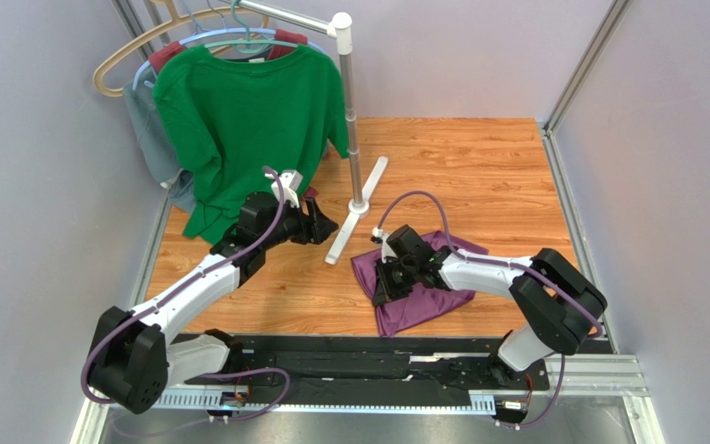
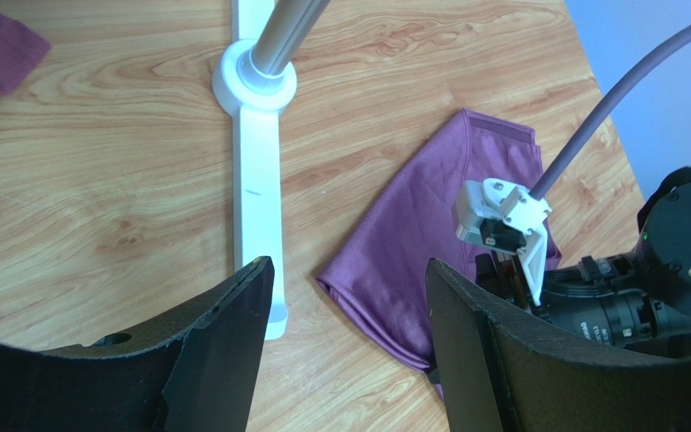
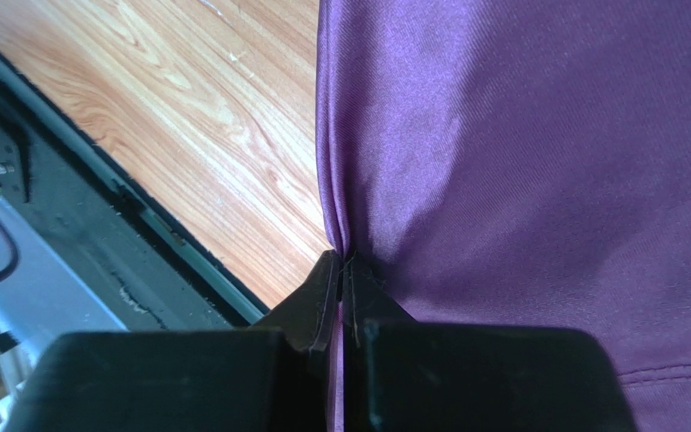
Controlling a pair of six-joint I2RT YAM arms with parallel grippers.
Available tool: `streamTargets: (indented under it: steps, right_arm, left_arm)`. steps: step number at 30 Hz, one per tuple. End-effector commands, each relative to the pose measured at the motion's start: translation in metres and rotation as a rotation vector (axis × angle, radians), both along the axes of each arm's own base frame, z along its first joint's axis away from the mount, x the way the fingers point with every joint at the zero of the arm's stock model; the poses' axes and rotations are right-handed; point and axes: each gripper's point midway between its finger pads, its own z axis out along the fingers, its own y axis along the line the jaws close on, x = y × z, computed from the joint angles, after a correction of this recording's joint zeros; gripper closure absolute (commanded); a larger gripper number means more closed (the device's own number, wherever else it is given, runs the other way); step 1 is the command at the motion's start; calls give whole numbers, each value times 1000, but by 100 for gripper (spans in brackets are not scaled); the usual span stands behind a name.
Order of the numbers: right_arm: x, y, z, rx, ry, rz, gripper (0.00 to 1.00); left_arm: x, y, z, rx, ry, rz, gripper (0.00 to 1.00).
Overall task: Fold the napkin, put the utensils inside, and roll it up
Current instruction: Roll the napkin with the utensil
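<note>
The dark purple napkin [image 1: 416, 313] lies crumpled on the wooden table, right of centre. My right gripper [image 1: 385, 289] is on its left edge. In the right wrist view the jaws are pressed together on a pinched fold of the napkin [image 3: 520, 162], with cloth running down between them at my right gripper [image 3: 344, 261]. My left gripper [image 1: 320, 222] hovers near the rack's foot, left of the napkin. It is open with nothing between its fingers [image 2: 232, 324], and the napkin [image 2: 421, 234] shows beyond them. The utensils are out of view.
A green T-shirt [image 1: 248, 120] hangs from a rack whose pole [image 1: 351, 120] stands on a white base [image 1: 357, 217] [image 2: 254, 162] mid-table. A maroon garment [image 2: 2, 54] lies behind it. A black rail [image 3: 97, 207] runs along the near edge. Walls enclose the sides.
</note>
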Motion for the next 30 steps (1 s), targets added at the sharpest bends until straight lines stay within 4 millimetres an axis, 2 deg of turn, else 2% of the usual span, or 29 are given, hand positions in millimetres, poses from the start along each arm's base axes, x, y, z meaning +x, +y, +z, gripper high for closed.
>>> streamTargets:
  steps: [1, 6, 11, 17, 25, 30]
  right_arm:
    - [5, 14, 31, 195, -8, 10, 100]
    - [13, 6, 45, 290, 4, -10, 100]
    - [22, -7, 46, 326, 5, -38, 100]
    - [33, -20, 47, 366, 11, -89, 100]
    - [35, -38, 31, 360, 48, -169, 100]
    - [36, -48, 21, 342, 57, -216, 100]
  left_arm:
    - [4, -13, 7, -29, -73, -85, 29]
    - [4, -25, 9, -49, -126, -164, 29]
    - [0, -42, 7, -41, -188, -272, 29]
    - [-1, -62, -4, -25, -176, -336, 29]
    - [-2, -90, -16, 20, -193, -416, 29]
    - [8, -96, -23, 42, -160, -381, 29]
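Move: Just under the left hand's level, the folded napkin's far-left corner lies about 5 cm back, 6 cm to the right and 16 cm below; the near end of the rack foot is some 4 cm back and 2 cm right, equally low. The right hand already pinches the napkin's left edge, with the napkin's middle about 9 cm to its right and 2 cm farther out, and that far-left corner some 8 cm ahead and 6 cm left. Keeping its shut pinch on the napkin's left edge, the right hand draws it about 4 cm right and 3 cm forward, rising some 2.5 cm before sinking about 1 cm, while its fingertips swing up towards the left by roughly 20 degrees. The open left hand sweeps right some 8 cm and sinks 4 to 5 cm towards the napkin's far-left corner, turning clockwise, not yet touching. ##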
